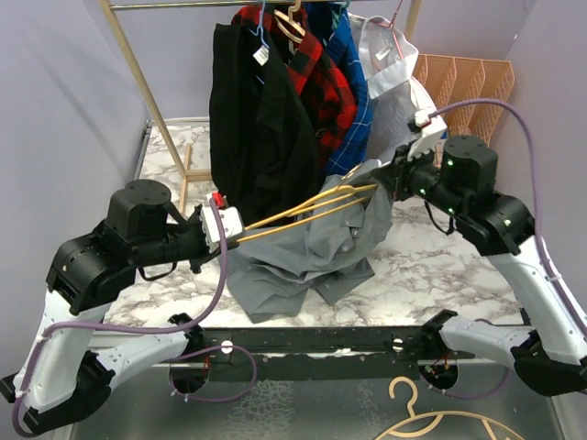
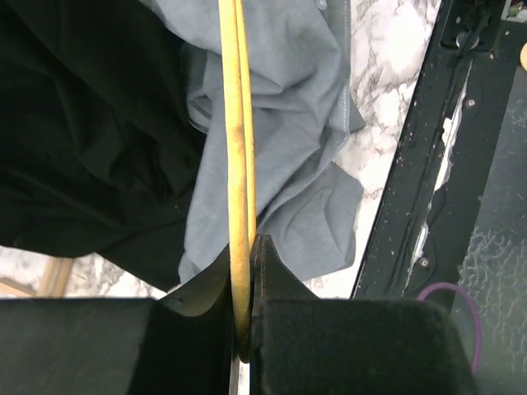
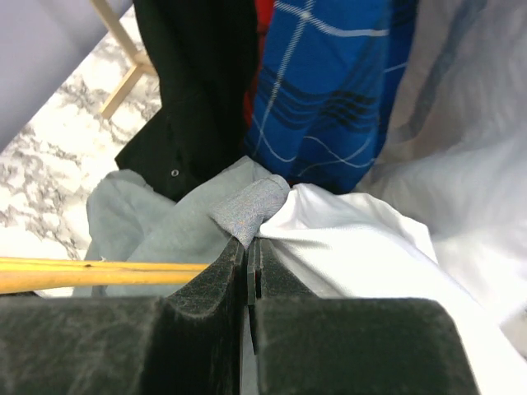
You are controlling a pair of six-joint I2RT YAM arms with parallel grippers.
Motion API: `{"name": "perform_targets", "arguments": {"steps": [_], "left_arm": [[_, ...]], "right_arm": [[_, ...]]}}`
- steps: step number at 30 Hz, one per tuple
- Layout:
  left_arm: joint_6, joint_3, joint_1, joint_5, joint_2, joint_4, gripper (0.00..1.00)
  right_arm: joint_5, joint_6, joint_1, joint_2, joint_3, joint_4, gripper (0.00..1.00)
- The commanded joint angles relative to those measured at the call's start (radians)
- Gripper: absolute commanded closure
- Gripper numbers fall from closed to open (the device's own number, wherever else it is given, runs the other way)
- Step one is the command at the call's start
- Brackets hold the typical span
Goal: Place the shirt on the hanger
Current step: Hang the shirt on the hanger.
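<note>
The light-grey shirt (image 1: 312, 249) hangs bunched over the marble table, draped on the far end of the thin yellow hanger (image 1: 307, 209). My left gripper (image 1: 229, 225) is shut on the hanger's near end; in the left wrist view the yellow hanger (image 2: 239, 156) runs up from between the closed jaws of the left gripper (image 2: 244, 251) across the shirt (image 2: 309, 123). My right gripper (image 1: 393, 172) is shut on a fold of the shirt's upper edge. In the right wrist view the right gripper (image 3: 248, 245) pinches that grey shirt fold (image 3: 251, 210), with the hanger (image 3: 99, 274) to the left.
A wooden rack (image 1: 138, 69) behind holds a black garment (image 1: 252, 110), red and blue plaid shirts (image 1: 344, 64) and a white shirt (image 1: 394, 87), which presses against the right gripper. An orange file organiser (image 1: 463, 82) stands back right. A pale tan hanger (image 1: 431, 420) lies at the near edge.
</note>
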Motion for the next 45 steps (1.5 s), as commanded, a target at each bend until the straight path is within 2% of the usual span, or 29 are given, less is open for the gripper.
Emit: {"name": "perform_targets", "arguments": {"steps": [1, 6, 12, 15, 18, 21, 26, 29, 32, 37, 45], "left_arm": [[0.084, 0.162, -0.018, 0.134, 0.039, 0.004, 1.00], [0.118, 0.351, -0.054, 0.114, 0.084, -0.151, 1.00], [0.062, 0.495, -0.166, -0.039, 0.133, -0.100, 1.00], [0.047, 0.501, -0.181, -0.055, 0.160, -0.035, 1.00], [0.043, 0.490, -0.181, -0.048, 0.178, -0.012, 1.00], [0.053, 0.380, -0.181, -0.059, 0.137, 0.000, 1.00], [0.037, 0.033, -0.145, -0.033, -0.032, 0.067, 1.00], [-0.018, -0.168, -0.115, -0.003, -0.135, 0.160, 1.00], [-0.084, -0.331, -0.100, -0.030, -0.213, 0.287, 1.00], [-0.175, -0.433, -0.076, -0.042, -0.241, 0.434, 1.00], [-0.395, -0.674, -0.026, 0.199, -0.229, 0.741, 1.00]], "right_arm": [[0.125, 0.094, 0.006, -0.059, 0.090, -0.146, 0.99], [0.116, 0.199, 0.006, -0.061, 0.237, -0.314, 0.99], [0.127, 0.161, 0.006, 0.046, 0.531, -0.372, 0.99], [0.060, 0.157, 0.006, 0.147, 0.609, -0.330, 0.99], [-0.031, 0.181, 0.006, 0.163, 0.525, -0.179, 0.99], [-0.054, 0.211, 0.006, 0.139, 0.383, -0.081, 0.99], [0.004, 0.250, 0.006, -0.028, 0.070, 0.045, 0.99], [0.019, 0.276, 0.006, -0.129, -0.067, 0.101, 0.99], [0.055, 0.302, 0.006, -0.182, -0.131, 0.062, 0.99], [0.111, 0.354, 0.006, -0.260, -0.208, -0.033, 0.99], [0.163, 0.472, 0.006, -0.408, -0.355, -0.086, 0.99]]}}
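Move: The left hand grips one end of the yellow hanger; the shirt it is being worked into has its middle some 14 cm to the right, about 3 cm ahead and 15 cm lower. The right hand pinches a bunch of the shirt, whose middle lies about 15 cm left, 10 cm back and 15 cm lower; the hanger's far end is some 3 cm left and 1 cm back of these fingers, its hook about 7 cm left and 1 cm ahead. Up sharply and straight back down, both hands shake the load: the left rises some 10 cm with the hanger, the right about 14 cm with the pinched shirt, then both drop past their starting height, ending 5 to 8 cm below it. The right also finishes about 6 cm back and 5 cm to its right, tipping down; the left drifts right a little. Both grips stay shut. ##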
